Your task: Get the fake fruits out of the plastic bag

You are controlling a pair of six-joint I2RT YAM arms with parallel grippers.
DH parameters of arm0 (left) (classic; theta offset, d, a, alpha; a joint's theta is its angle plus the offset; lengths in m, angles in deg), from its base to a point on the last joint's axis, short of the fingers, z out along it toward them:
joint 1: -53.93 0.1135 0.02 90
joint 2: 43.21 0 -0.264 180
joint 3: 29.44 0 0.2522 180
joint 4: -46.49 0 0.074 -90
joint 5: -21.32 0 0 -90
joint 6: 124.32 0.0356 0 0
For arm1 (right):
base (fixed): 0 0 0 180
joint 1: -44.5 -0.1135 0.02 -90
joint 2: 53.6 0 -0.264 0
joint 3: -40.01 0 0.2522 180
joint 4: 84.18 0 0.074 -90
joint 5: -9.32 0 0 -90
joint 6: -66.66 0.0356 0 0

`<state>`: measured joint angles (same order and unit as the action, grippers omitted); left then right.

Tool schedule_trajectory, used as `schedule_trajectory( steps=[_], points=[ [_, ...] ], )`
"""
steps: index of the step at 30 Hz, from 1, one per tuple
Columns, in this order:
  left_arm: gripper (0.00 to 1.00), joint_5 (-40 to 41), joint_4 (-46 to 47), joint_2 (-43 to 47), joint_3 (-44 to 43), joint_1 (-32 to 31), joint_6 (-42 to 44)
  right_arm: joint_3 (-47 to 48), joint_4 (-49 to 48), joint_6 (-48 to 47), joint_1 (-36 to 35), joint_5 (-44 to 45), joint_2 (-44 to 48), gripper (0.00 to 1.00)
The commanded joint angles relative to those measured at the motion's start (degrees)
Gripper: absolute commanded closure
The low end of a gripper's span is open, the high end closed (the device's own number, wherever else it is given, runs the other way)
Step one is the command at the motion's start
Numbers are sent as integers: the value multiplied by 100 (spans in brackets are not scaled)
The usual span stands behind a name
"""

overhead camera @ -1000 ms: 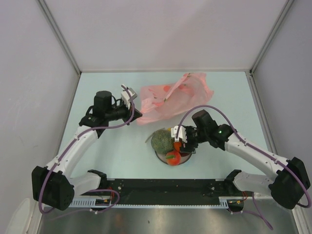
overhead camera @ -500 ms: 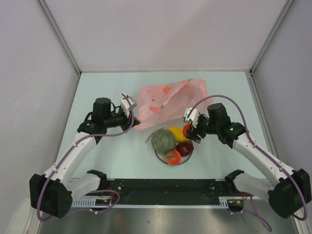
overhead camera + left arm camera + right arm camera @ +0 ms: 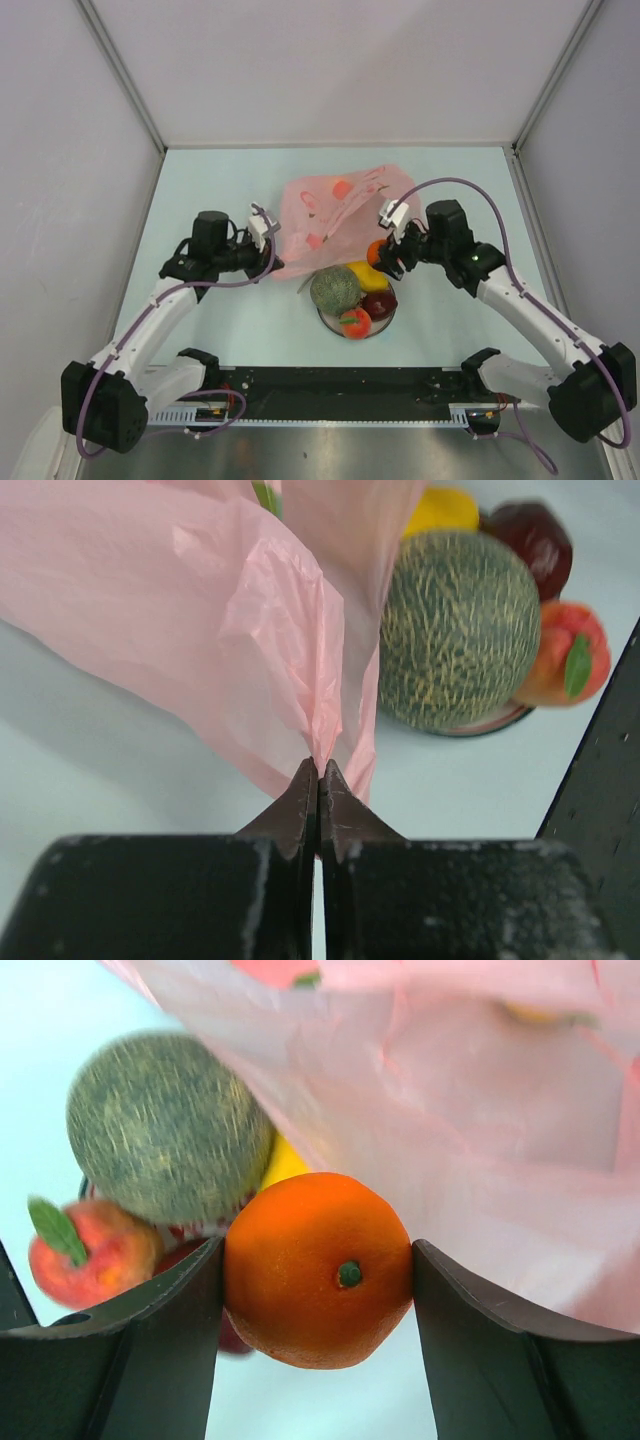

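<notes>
The pink plastic bag lies at mid table. My left gripper is shut on its near left edge, which shows bunched between the closed tips in the left wrist view. My right gripper is shut on the orange ball, held above the table between bag and plate; both fingers press its sides in the right wrist view. The netted melon, yellow oval, dark red piece and a red-orange fruit sit on the plate. Small red shapes are printed on the bag.
The black base rail runs along the near edge, right of the plate as seen from the left wrist. White walls close in the table at the back and both sides.
My right gripper has moved from over the plate back and right toward the bag, carrying the orange ball. My left gripper has pulled the bag's edge a little nearer; the bag has shifted shape.
</notes>
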<state>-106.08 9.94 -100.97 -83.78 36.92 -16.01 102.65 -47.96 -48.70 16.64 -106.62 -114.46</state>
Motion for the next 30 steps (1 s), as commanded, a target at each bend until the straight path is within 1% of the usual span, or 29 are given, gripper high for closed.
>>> schedule_trajectory(
  steps=[1,2,5,6,7,10,15,18,21,23,26,29,30],
  points=[
    [100,-337,494,-69,-977,154,-739,595,-1240,523,-238,176,-452,92],
    [100,-346,442,-95,-1266,163,-749,657,-1400,680,-264,220,-705,93],
    [100,-355,258,-183,-1645,172,-679,859,-2103,970,-264,491,-1146,94],
    [100,-364,222,-201,-1707,164,-644,912,-2236,1050,-238,545,-1426,94],
    [100,-364,170,-218,-1751,172,-583,991,-2698,1138,-229,589,-1550,95],
    [100,-346,-15,-236,-1866,164,-460,1114,-3280,1323,-255,809,-2052,95],
    [100,-258,-200,-236,-1805,164,-214,1273,-3555,1421,-299,844,-2579,95],
    [100,-206,-130,-210,-1708,172,-248,1273,-3451,1062,-291,1308,-2974,95],
    [100,-214,28,-227,-1585,164,-336,1264,-3581,998,-80,1424,-3493,95],
    [100,-205,125,-236,-1515,172,-380,1299,-3739,990,87,1714,-3853,94],
    [100,-205,204,-227,-1444,164,-433,1500,-3898,770,193,1732,-4275,92],
    [100,-206,222,-201,-1383,164,-459,1685,-3872,708,193,1618,-4617,82],
    [100,-223,231,-201,-1365,172,-459,1799,-3846,752,202,1470,-4680,67]
  ],
)
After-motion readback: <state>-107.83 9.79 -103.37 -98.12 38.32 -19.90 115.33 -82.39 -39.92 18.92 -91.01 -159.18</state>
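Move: I already hold the orange in my right hand. The spot inside the bag lies about 20 cm ahead, 4 cm left and 13 cm below; the yellow mango is 1 cm ahead, 2 cm left, 13 cm below, and the melon 6 cm back, 9 cm left, 11 cm below. My left hand pinches the bag's edge; from it that spot is some 22 cm ahead, 23 cm right, 9 cm below, the melon 5 cm back, 16 cm right, 7 cm below. With the orange still gripped, I sweep my right hand forward from above the plate about 19 cm, rising slightly and drifting left, then sink it some 13 cm and ease back right, into the bag. My left hand keeps its pinch and hoists the bag's edge about 12 cm up and a little forward, then lets it down some 3 cm. ##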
